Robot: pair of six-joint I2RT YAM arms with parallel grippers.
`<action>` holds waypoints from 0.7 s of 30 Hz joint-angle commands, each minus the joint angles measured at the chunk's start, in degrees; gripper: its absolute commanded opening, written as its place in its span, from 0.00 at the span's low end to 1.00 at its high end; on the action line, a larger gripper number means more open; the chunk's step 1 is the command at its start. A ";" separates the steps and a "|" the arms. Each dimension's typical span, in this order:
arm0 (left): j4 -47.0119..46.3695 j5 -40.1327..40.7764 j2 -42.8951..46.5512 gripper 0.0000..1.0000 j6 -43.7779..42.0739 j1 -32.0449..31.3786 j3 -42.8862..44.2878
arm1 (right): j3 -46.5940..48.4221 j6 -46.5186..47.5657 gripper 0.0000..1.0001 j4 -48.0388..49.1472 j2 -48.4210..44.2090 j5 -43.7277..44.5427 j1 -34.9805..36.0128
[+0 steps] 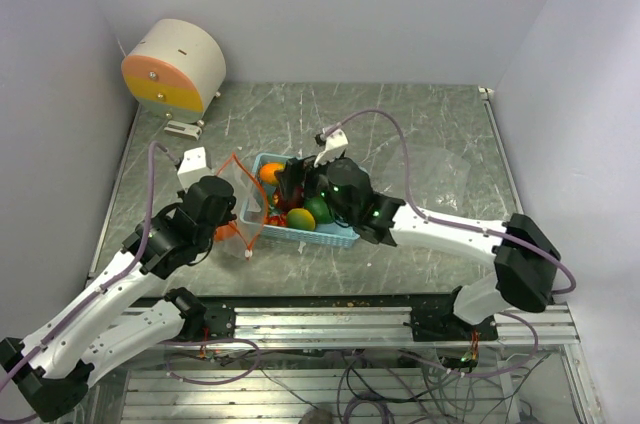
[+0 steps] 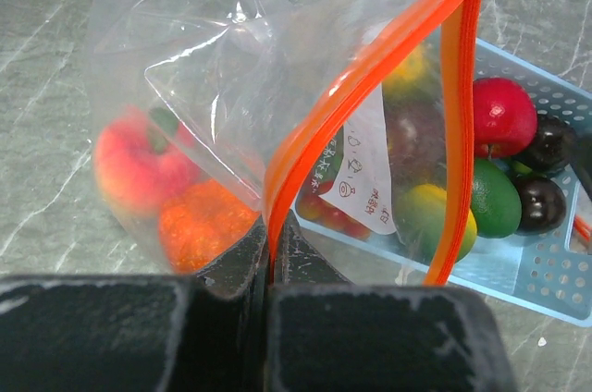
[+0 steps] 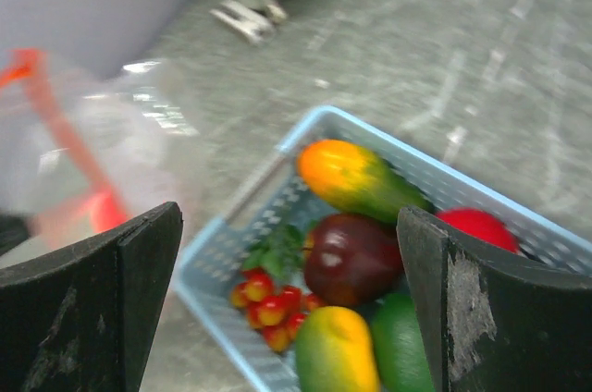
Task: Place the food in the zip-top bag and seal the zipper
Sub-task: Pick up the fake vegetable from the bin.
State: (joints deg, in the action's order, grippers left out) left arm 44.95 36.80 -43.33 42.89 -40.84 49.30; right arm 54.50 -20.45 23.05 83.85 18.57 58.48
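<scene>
My left gripper [image 2: 273, 258] is shut on the orange zipper rim of the clear zip-top bag [image 2: 213, 78], holding its mouth open towards the basket. Inside the bag lie a peach [image 2: 134, 165] and an orange piece [image 2: 199, 221]. More food sits in the light blue basket [image 2: 555, 272]: a red apple [image 2: 502, 115], a green piece [image 2: 495, 198] and dark purple pieces [image 2: 541, 202]. My right gripper [image 3: 289, 221] hangs open above the basket [image 3: 217, 263], over a dark red-purple piece [image 3: 356, 258], an orange-green piece [image 3: 356, 179] and a yellow-green piece [image 3: 338, 350]. Nothing is between its fingers.
A white drum with an orange and yellow face [image 1: 175, 69] stands at the back left. A faint clear sheet [image 1: 437, 169] lies right of the basket [image 1: 335, 237]. Walls close in both sides, and a metal rail [image 1: 350, 319] runs along the near edge.
</scene>
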 commanded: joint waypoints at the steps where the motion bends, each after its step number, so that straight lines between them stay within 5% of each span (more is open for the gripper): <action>1: -1.84 0.34 0.62 0.07 0.07 0.06 -0.36 | 6.82 -6.41 1.00 -17.52 6.30 17.23 -0.86; 5: -1.93 0.17 0.49 0.07 -0.07 0.06 -0.39 | 10.94 -11.92 1.00 -26.46 11.33 21.63 -1.98; 12: -1.59 0.14 1.16 0.07 -0.09 0.06 -0.26 | 11.03 -14.81 0.99 -26.19 17.39 11.95 -9.47; 21: -0.76 0.47 2.27 0.07 -0.13 0.06 0.07 | 11.65 -12.54 0.97 -22.66 22.32 7.18 -10.27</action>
State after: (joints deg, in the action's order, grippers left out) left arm 44.86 36.77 -41.89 42.89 -40.84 49.25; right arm 64.82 -33.39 -0.36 104.49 27.62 48.01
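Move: The red tomato in the basket lies about 10 cm ahead of the open right hand, 6 cm to its right and some 20 cm below. At about that depth, the orange-green papaya is 12 cm ahead and 3 cm left, the dark eggplant 7 cm ahead and 1 cm left, and the green avocado 4 cm ahead and 6 cm right. From the left hand, pinching the bag, the tomato is roughly 14 cm ahead, 20 cm right and 17 cm below. Heading down to the red tomato with nothing touched yet, the right hand sinks about 16 cm while carrying some 8 cm forward and 7 cm right, slowing near the end. Its wrist swings clockwise and tips the fingers downward, each by about 25 degrees, and the fingers stay wide open, coming to either side above the tomato. ##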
